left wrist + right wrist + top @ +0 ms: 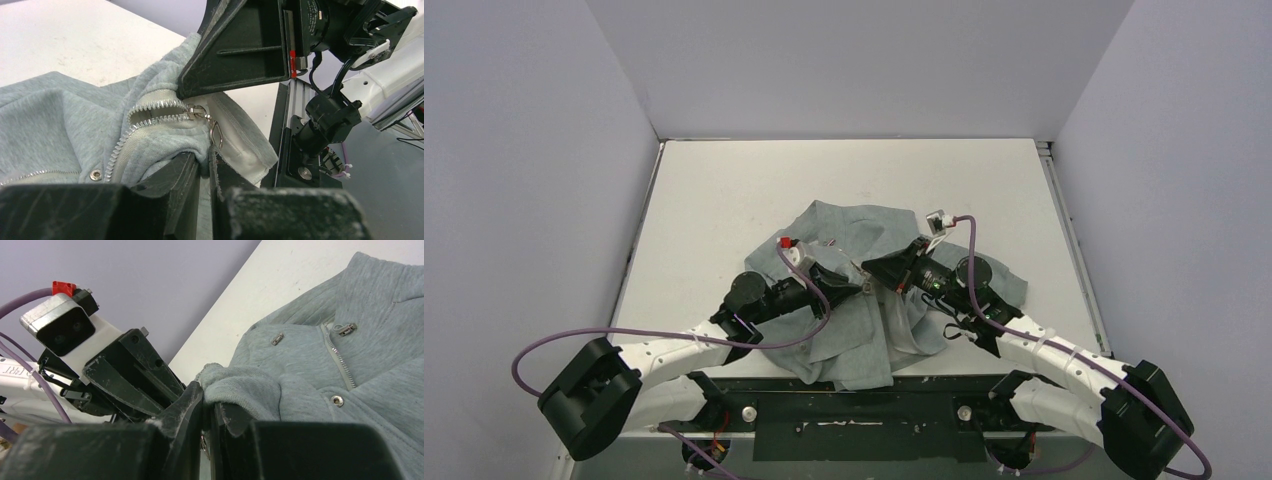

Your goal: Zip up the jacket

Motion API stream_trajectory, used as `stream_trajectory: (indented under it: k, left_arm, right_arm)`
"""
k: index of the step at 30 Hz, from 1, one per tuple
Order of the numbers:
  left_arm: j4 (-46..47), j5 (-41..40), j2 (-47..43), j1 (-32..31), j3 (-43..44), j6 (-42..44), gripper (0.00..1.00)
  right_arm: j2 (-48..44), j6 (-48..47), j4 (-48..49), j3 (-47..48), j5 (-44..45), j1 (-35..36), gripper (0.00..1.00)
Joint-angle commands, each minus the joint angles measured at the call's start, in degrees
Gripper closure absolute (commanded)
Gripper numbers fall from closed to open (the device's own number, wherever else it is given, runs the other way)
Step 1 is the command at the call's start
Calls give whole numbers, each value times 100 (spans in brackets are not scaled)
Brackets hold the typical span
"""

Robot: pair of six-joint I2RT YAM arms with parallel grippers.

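Observation:
The grey jacket [844, 225] lies crumpled on the table's near middle, and both grippers meet over it. My left gripper [856, 281] [206, 162] is shut on a fold of jacket fabric just below the metal zipper slider [196, 109], whose pull tab [216, 132] hangs down. The zipper teeth [120, 145] curve away to the left. My right gripper [876, 270] [207, 400] is shut on a rolled edge of the jacket [310, 355]. Its black finger [235, 55] hangs right above the slider. Another zipper [337, 357] and a snap [337, 400] show in the right wrist view.
The white table [724, 200] is walled at the back and on both sides. Part of the jacket hangs over the near edge by the black base rail [854, 420]. Purple cables [554, 345] loop from both arms. The left wrist camera [65, 327] sits close to my right gripper.

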Motion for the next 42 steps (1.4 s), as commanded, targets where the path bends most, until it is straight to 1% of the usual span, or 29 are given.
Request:
stream_trajectory:
  k: [1,4,7,9,14,18,20,22,25,27,30,31,32,34,35,36,37,42]
  left_arm:
    - [-487,82,-126,-69,96,22,83]
    - [-727,70,-175,-61,134,8,80]
    - [-1189,4,-296,-68,214,17,77]
    - [-1625,-45,-467,-69,284,115,74]
    - [-2766,-360,-1211,-69,443,451,66]
    - [-3776,-731,-1845,-81,741,1115,63]
    - [-4184,-991,-2072,-91,876,1485,60]
    - [-4474,-1248,-2171,-116,1059,1881,58]
    - [-4841,-1555,-2035,-252,1424,2570,56]
    - [-4897,-1904,-1912,-517,1610,3018,53]
    - [-4852,-2845,-1699,-1307,1826,3691,51]
    - [-4841,-3211,-1600,-1598,1892,3905,44]
    - [-4805,-3564,-1506,-1877,1947,4145,41]
    - [-4698,-4215,-1299,-2395,2036,4531,38]
    - [-4617,-4483,-1216,-2601,2055,4679,33]
    - [-4541,-4734,-1137,-2797,2066,4837,22]
    - [-4467,-4941,-1070,-2950,2065,4933,20]
    - [-4167,-5678,-697,-3382,2087,5200,18]
  right_arm:
    - [-63,65,772,25,274,-56,100]
    - [-3,47,808,58,242,-56,100]
    - [8,42,873,51,260,-56,100]
    - [21,-3,821,81,257,-56,100]
    - [51,-115,643,163,234,-63,100]
    - [26,-121,619,151,255,-64,100]
    - [13,-131,615,124,272,-73,100]
    - [-1,-138,581,110,299,-81,100]
    - [-9,-139,538,115,342,-82,100]
    - [-3,-132,517,139,353,-82,100]
    - [-14,-144,469,167,356,-82,100]
    - [-23,-147,448,168,366,-82,100]
    - [-38,-148,434,162,387,-82,100]
    - [-74,-140,426,139,418,-82,100]
    - [-90,-135,428,130,431,-82,100]
    - [-103,-129,428,126,438,-82,100]
    - [-114,-118,426,117,441,-82,100]
    - [-150,-115,409,124,443,-84,100]
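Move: The zip's pull ring hangs about 2 cm to the right of the left gripper's hand point and 2 cm above it, level with it fore and aft; the jacket fold below the slider sits between the left pads. The right gripper's tips, pinching the upper zip edge, stand some 3 cm farther forward than the left hand, 2 cm to its right and 4 cm higher. From the right hand, the ring lies about 3 cm back, 2 cm below, and not off to either side. Free the left gripper from the fold by opening its fingers wide, sinking about 3 cm first and then backing out 5 cm to the left while rising. Next swing it rightward again and back towards the base, rolling its top towards the base by some 45 degrees and dipping the fingertips, so the open jaws face the pull ring. Keep the right gripper's pinch, easing it about 1 cm forward. ##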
